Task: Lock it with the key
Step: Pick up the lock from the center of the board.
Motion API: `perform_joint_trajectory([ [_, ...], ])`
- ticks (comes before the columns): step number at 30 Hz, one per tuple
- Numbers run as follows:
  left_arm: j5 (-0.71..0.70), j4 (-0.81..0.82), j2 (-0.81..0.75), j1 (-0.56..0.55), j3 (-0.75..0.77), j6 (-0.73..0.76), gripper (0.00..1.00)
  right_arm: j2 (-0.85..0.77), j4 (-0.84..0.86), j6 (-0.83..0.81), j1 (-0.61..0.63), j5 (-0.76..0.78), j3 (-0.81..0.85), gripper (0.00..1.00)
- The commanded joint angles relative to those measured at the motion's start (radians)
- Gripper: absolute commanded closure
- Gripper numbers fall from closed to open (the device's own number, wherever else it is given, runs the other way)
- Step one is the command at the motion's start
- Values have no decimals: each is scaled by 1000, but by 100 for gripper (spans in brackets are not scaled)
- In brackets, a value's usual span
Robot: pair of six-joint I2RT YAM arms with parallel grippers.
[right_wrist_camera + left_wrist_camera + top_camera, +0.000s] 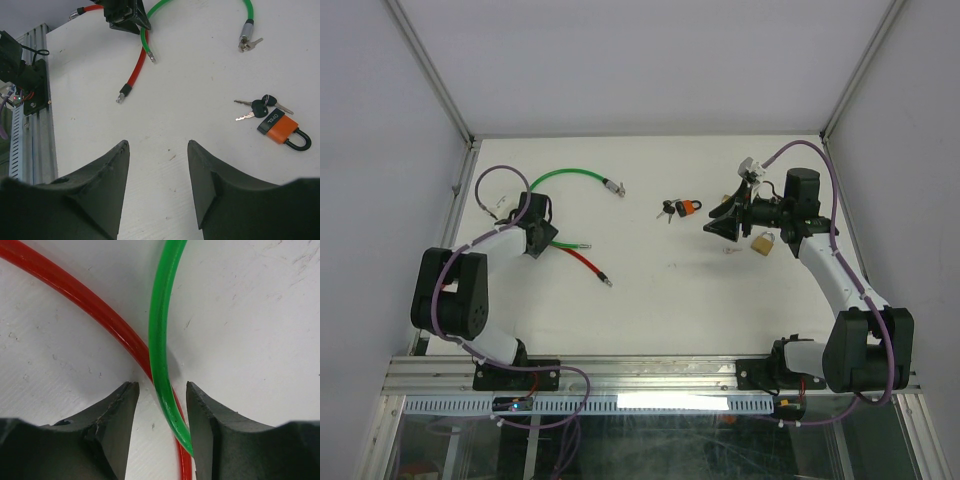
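An orange padlock lies on the white table with a bunch of black-headed keys beside it. My right gripper hovers open just right of it, nothing between its fingers. A green cable arcs to a metal lock head with a key sticking out. My left gripper stands open astride the green cable and a red cable where they cross. The green one touches the right finger.
A brass padlock lies under the right arm's wrist. The red cable's metal tip and the green cable's free end rest toward the table's middle. An aluminium rail runs along the near edge.
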Motion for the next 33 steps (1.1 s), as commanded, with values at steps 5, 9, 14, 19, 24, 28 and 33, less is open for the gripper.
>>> perform_joint_trajectory([
  [5, 17, 28, 19, 0, 49, 17, 65, -15, 46, 6, -5, -23, 1, 48],
  [9, 19, 33, 9, 0, 43, 22, 74, -14, 46, 6, -7, -23, -1, 48],
  [14, 27, 38, -16, -1, 38, 29, 89, -15, 46, 7, -6, -21, -1, 48],
  [19, 42, 50, -91, -1, 21, 43, 95, -17, 46, 7, -6, -24, -1, 48],
  [24, 66, 74, -188, -3, 3, 96, 99, -17, 48, 9, -7, -29, -1, 48],
  [28, 66, 108, -261, -16, -14, 168, 100, -15, 52, 15, -7, -33, -3, 48],
  [33, 45, 157, -343, -64, -22, 252, 100, -13, 64, 31, -6, -42, -6, 48],
])
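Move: The stretch of the green cable lock to grip already lies between the left hand's open fingers, about 1 cm below them, crossing over the red cable there. From that hand, the green lock's key end is roughly 16 cm ahead and 19 cm right, its free end about 10 cm right and 1 cm back. The red lock's near end lies some 11 cm back, 15 cm right. From the right hand, the gripping spot is about 5 cm ahead, 41 cm left, 20 cm lower. Keep the left gripper down over the crossing and close its fingers until they pinch the green cable, leaving the red one free. Then raise the cable straight up off the table by about 8 cm, tipping the fingers some 15 degrees outward towards forward and turning slightly clockwise on the way. ##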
